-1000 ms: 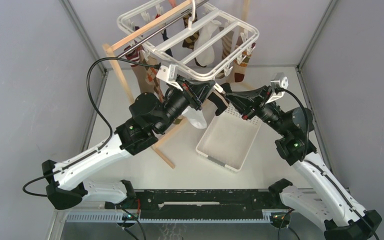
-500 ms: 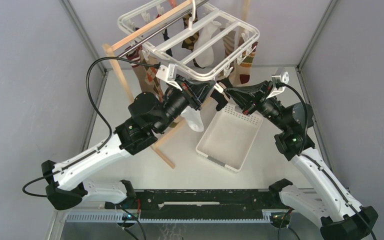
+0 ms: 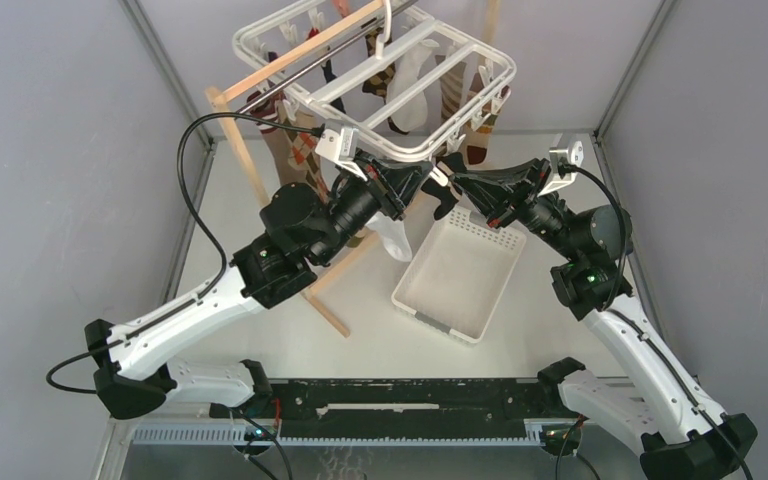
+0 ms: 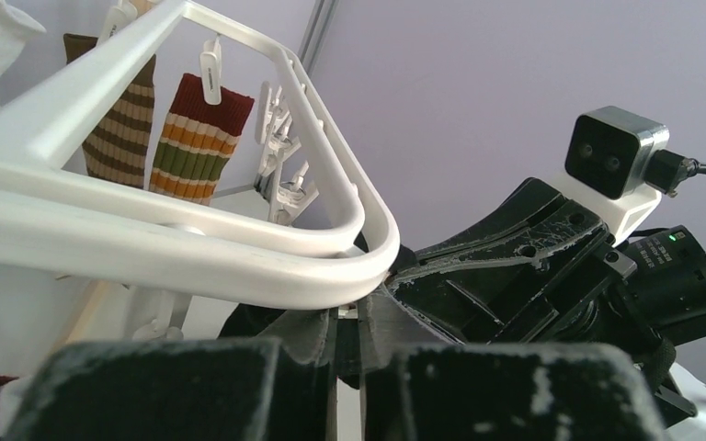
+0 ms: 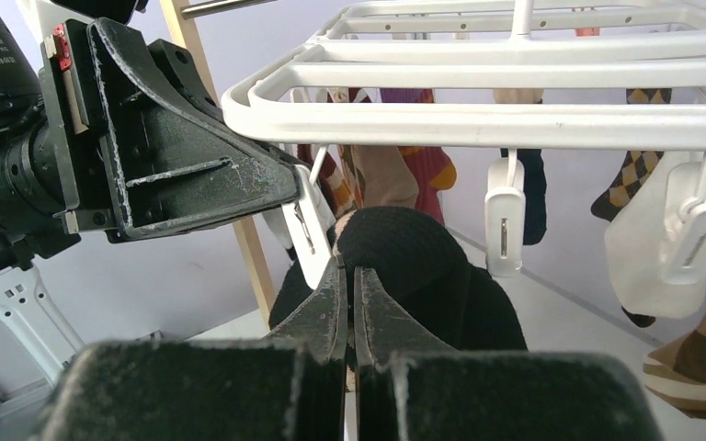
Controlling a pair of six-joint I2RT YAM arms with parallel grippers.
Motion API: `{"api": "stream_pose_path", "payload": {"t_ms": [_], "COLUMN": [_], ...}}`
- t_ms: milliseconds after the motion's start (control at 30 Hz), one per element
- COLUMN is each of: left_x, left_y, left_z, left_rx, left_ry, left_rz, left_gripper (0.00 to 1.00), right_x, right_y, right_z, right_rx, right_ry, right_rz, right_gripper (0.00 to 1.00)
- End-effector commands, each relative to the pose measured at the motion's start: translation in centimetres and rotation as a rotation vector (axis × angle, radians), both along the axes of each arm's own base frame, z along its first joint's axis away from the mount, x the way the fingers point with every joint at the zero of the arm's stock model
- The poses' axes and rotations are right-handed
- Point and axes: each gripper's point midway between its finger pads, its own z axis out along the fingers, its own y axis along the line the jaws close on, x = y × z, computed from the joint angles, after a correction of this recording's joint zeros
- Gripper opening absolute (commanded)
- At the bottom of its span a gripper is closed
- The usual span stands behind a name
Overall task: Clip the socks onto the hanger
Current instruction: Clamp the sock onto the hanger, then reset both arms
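Observation:
The white hanger (image 3: pixel 400 152) hangs from the stand's rod, its near corner over both grippers. Several socks are clipped to it, among them a red-green striped one (image 4: pixel 198 138), a brown striped one (image 4: pixel 129 129) and an argyle one (image 5: pixel 634 179). A white sock (image 3: pixel 392 238) hangs lower down. My left gripper (image 3: pixel 422 178) (image 4: pixel 349 317) is just under the hanger (image 4: pixel 193 248) corner, shut on a small white clip (image 5: pixel 311 234). Tip to tip with it, my right gripper (image 3: pixel 447 182) (image 5: pixel 349 271) is shut on a black sock (image 5: pixel 423 266) right beside that clip.
A white slotted basket (image 3: pixel 455 280) lies on the table below the grippers. The wooden stand (image 3: pixel 260 180) with its metal rod (image 3: pixel 300 75) carries the hanger. Free clips (image 5: pixel 504 220) dangle from the hanger (image 5: pixel 515 119) rim. Grey walls close in both sides.
My right gripper has kept the black sock at the clip at the hanger's near corner. The left arm has stayed in place on the clip.

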Motion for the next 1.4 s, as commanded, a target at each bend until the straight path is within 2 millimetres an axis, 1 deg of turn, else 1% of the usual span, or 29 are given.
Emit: {"api": "stream_pose_path", "payload": {"t_ms": [0, 233, 600, 633, 700, 767, 800, 833, 933, 1033, 1167, 1233, 1267, 1367], "left_x": [-0.7, -0.8, -0.5, -0.5, -0.4, -0.1, 0.1, 0.3, 0.8, 1.1, 1.3, 1.3, 1.2, 1.0], "left_y": [-0.1, 0.1, 0.4, 0.5, 0.7, 1.0, 1.2, 1.5, 2.4, 2.7, 2.4, 2.0, 1.8, 1.2], "left_z": [0.4, 0.4, 0.2, 0.2, 0.1, -0.1, -0.3, -0.4, -1.0, -1.3, -1.8, -2.2, -2.3, -2.7], "left_rx": [-0.006, -0.009, -0.019, -0.019, -0.018, -0.013, -0.01, -0.008, -0.004, 0.013, 0.046, 0.057, 0.058, 0.075], "left_ry": [0.007, 0.004, 0.008, 0.008, 0.008, 0.008, 0.01, 0.012, 0.019, 0.009, 0.007, 0.011, 0.014, 0.026], "left_rz": [-0.041, -0.044, -0.029, -0.025, -0.014, 0.005, 0.019, 0.032, 0.071, 0.091, 0.093, 0.079, 0.065, 0.033], "left_gripper": [0.12, 0.36, 0.63, 0.67, 0.74, 0.83, 0.87, 0.91, 0.99, 1.0, 1.0, 1.0, 1.0, 1.0], "right_x": [-1.3, -1.1, -0.8, -0.6, -0.3, -0.1, 0.1, 0.4, 1.1, 1.9, 3.6, 4.6, 5.1, 6.2], "right_y": [-0.4, -0.1, -0.1, -0.1, -0.2, -0.3, -0.5, -0.7, -1.7, -3.1, -5.4, -6.4, -6.8, -7.3], "right_z": [3.1, 3.0, 2.9, 2.7, 2.7, 2.4, 2.2, 1.9, 0.9, -0.6, -3.8, -5.9, -7.4, -11.0], "right_rx": [0.045, 0.049, 0.047, 0.046, 0.047, 0.04, 0.035, 0.029, 0.033, 0.041, 0.042, 0.039, 0.028, 0.001], "right_ry": [-0.08, -0.075, -0.066, -0.062, -0.056, -0.05, -0.042, -0.034, -0.002, 0.04, 0.137, 0.195, 0.23, 0.322], "right_rz": [0.013, 0.025, 0.011, 0.007, -0.007, -0.022, -0.036, -0.053, -0.119, -0.194, -0.313, -0.367, -0.387, -0.417], "right_gripper": [0.0, 0.0, 0.0, 0.05, 0.27, 0.53, 0.62, 0.68, 0.81, 0.85, 0.87, 0.87, 0.87, 0.87]}}
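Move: The clip for the black sock is still pinched in the left fingers, its middle about 1 cm to their right and 1 cm below. From the right hand, which holds the sock at the clip's jaws, that clip lies some 2 cm left, 1 cm ahead and 1 cm higher. From the left hand, the hanger's near corner is about 5 cm above and 2 cm left, the next clip 7 cm ahead and 3 cm right at its height, and the white sock about 7 cm left, 3 cm back and 14 cm lower. Almost in place, the left fingers spread steadily from the clip to fully open, then the hand sinks about 2.5 cm, easing slightly left and forward. The right hand first keeps its pinch on the sock, then opens wide, lets go and draws away from the clip: down, right and forward about 10 cm, faster at the end, turning some 20 degrees clockwise and tipping down. ##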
